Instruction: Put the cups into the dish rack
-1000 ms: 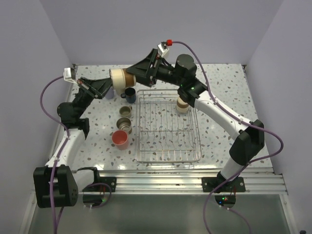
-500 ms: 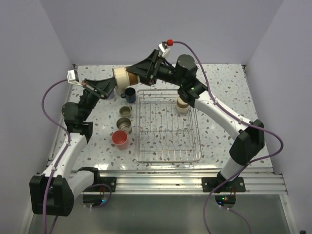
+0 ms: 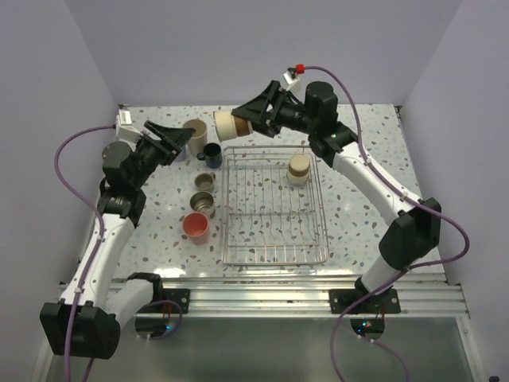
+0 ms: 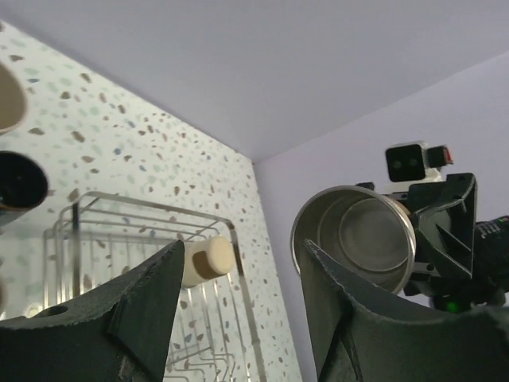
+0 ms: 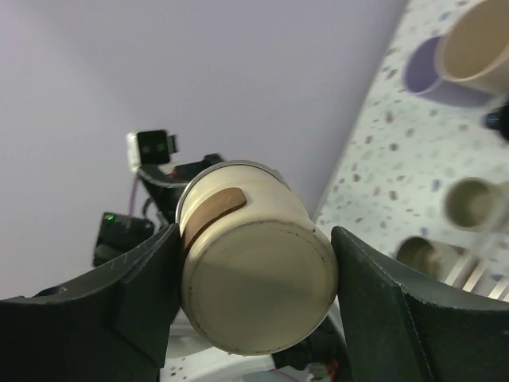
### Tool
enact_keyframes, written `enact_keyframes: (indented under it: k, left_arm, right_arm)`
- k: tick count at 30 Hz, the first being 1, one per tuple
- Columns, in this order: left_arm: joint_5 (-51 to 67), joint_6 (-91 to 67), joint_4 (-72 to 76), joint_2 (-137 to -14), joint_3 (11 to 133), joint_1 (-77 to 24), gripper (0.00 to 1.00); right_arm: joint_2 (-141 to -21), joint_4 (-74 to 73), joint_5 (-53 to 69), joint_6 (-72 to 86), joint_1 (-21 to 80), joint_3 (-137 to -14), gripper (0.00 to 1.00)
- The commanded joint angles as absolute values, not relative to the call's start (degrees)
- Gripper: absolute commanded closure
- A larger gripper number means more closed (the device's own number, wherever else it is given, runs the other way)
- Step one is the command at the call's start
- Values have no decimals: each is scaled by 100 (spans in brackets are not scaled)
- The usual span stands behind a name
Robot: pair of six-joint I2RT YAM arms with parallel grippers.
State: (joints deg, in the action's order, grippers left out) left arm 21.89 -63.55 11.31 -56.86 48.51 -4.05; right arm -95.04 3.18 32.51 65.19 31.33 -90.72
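Observation:
My right gripper [image 3: 238, 121] [image 5: 254, 239] is shut on a short cream cup with a steel inside [image 3: 226, 125] [image 5: 254, 298] [image 4: 354, 237], held on its side in the air above the back left corner of the dish rack [image 3: 274, 256]. My left gripper [image 3: 181, 141] [image 4: 242, 259] hangs open and empty a little to the cup's left, facing its mouth. Another cream cup [image 3: 299, 169] [image 4: 207, 259] stands inside the rack. Left of the rack stand a beige tumbler [image 3: 195, 134] [image 5: 477, 40], a lavender tumbler [image 5: 425, 68], a dark blue mug [image 3: 211, 153], two short cups [image 3: 204, 181] [image 3: 204, 200] and a coral cup [image 3: 196, 228].
Lavender walls close the table on three sides. Both arms reach over the back of the table, their purple cables looping beside them. A metal rail [image 3: 262, 293] runs along the near edge.
The left gripper has opened, let go of the cream cup and come down a little. The right gripper has closed on the cup and carried it to the right, toward the rack.

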Motion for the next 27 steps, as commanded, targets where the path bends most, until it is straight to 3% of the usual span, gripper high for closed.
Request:
enact_keyframes:
  k: [1, 5, 11, 17, 27]
  left_arm:
    - [1346, -5231, -911, -5511, 5317, -413, 37]
    - [819, -4826, -1686, -5397, 5361, -413, 36]
    - [431, -4263, -2100, -5431, 5537, -413, 37]
    - [422, -4096, -2109, -5484, 5519, -413, 39]
    - [404, -3832, -2338, -5458, 5634, -413, 40]
  right_arm:
    - [-9106, -823, 3016, 5314, 2699, -9246, 100]
    - [-9193, -2886, 1971, 3826, 2663, -9947, 100]
    - [-9912, -4794, 11, 2357, 2865, -11002, 100]
    - [-10924, -5597, -1351, 1626, 3445, -11918, 100]
    - [-11618, -5467, -1766, 1459, 3507, -11575, 100]
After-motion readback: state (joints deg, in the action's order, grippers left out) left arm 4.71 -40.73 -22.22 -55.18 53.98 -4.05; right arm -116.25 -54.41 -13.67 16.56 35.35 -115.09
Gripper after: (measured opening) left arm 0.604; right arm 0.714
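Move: The right hand, already holding a cream cup, has its free spot in the dish rack about 7 cm ahead, 10 to the right and 31 below; the standing cup is about 9 cm ahead, 19 right and 32 below. From the open left hand, the small beige mug lies some 8 cm ahead, 2 right and 32 below; the blue mug is about 20 ahead, 4 right, 31 below, the grey cup 1 back, 2 right, 31 below. The right hand keeps its grip on the cream cup and carries it to its right and somewhat forward over the rack, then mainly lowers it, about 22 cm down in all, while the wrist swings the fingers from pointing left to nearly straight down, so the cup comes mouth-down beside the one already standing. Meanwhile the empty left hand, its fingers staying open, sinks about 9 cm and shifts 6 cm left, tipping its fingers down some 30 degrees towards the small mugs. ##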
